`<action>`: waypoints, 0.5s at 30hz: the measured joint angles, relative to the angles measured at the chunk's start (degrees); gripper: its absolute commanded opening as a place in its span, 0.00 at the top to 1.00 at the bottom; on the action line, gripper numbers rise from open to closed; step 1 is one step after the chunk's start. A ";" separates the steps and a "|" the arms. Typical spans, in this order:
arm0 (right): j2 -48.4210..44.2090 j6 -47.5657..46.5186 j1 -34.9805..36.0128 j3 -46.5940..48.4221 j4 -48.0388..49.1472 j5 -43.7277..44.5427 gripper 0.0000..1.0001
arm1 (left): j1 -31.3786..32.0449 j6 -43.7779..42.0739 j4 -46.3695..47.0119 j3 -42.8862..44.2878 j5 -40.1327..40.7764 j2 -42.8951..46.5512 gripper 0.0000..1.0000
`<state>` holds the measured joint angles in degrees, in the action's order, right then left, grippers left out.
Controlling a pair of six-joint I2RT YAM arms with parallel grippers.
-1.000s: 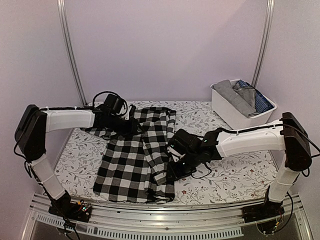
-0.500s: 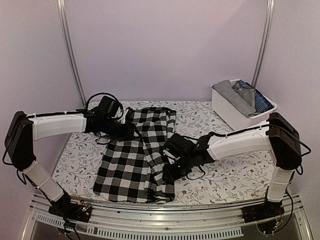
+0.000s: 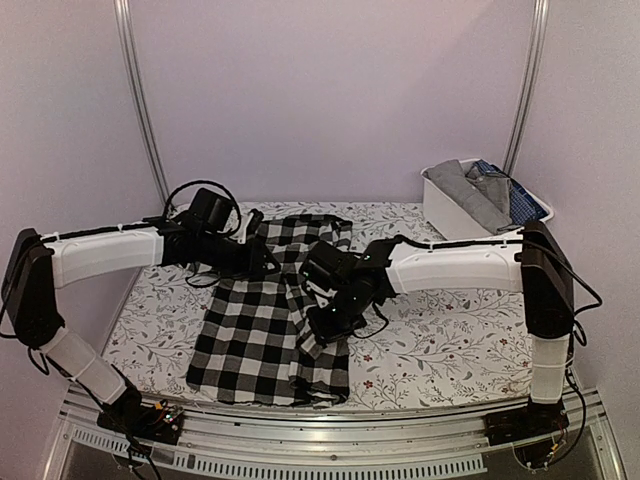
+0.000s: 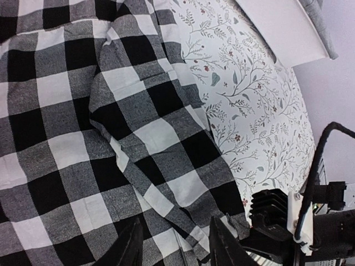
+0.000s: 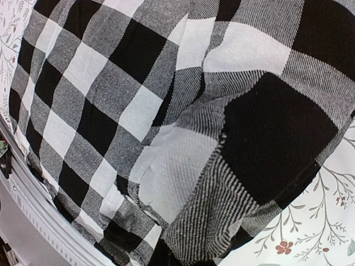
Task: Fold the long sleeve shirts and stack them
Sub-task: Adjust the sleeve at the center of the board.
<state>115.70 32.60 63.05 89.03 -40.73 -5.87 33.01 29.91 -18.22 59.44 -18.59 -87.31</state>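
Note:
A black-and-white checked long sleeve shirt (image 3: 262, 320) lies flat on the flowered table cover (image 3: 450, 345), its right side folded in. My right gripper (image 3: 323, 322) sits on that folded right edge, shut on a pinch of the checked cloth (image 5: 188, 183); the cloth bunches up and hides its fingers. My left gripper (image 3: 262, 262) hovers open over the shirt's upper part, its dark fingers (image 4: 132, 246) apart above flat cloth (image 4: 138, 138). Two more long sleeve shirts, a grey one (image 3: 462, 186) and a dark blue patterned one (image 3: 517, 203), lie in the bin.
The white bin (image 3: 462, 228) stands at the back right corner. A metal rail (image 3: 300, 455) runs along the table's near edge. Black cables loop over the left arm's wrist (image 3: 205, 200). The right arm's dark body (image 4: 277, 216) shows close by in the left wrist view.
The right arm has swung left and away onto the shirt's right edge, and its jaws have shut on the cloth. The left arm has shifted slightly.

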 measured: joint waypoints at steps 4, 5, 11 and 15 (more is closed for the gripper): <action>0.52 1.18 -0.02 3.63 -6.99 -4.24 0.99 | 0.00 -0.48 -0.07 -0.07 -0.83 0.74 0.60; 0.52 1.40 -0.02 3.87 -8.35 -5.44 0.99 | 0.00 -0.63 -0.07 -0.09 -1.22 0.83 0.60; 0.52 3.87 0.02 3.82 -14.88 -11.65 0.54 | 0.00 -1.40 -0.09 -0.37 -2.84 1.18 0.59; 0.52 5.14 0.28 4.22 -15.74 -12.83 0.37 | 0.00 -1.64 -0.07 -0.57 -4.09 1.18 0.59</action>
<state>116.22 37.74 63.33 93.25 -56.47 -18.70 33.01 28.27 -18.28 58.87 -22.68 -86.13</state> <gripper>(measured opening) 0.569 0.407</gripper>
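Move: The right hand already pinches the sleeve end low over the shirt's folded-in right side; the sleeve's laying spot is about 6 cm back, 2 cm right and 4 cm below. From this hand the shirt's near right corner is some 14 cm back and 6 cm right, and the middle of the body panel 5 cm ahead and 11 cm left. From the left hand, the laying spot is roughly 18 cm back, 11 cm right and 11 cm down. The right hand draws the pinched sleeve end back about 5 cm towards the near hem, then opens, releasing it. ##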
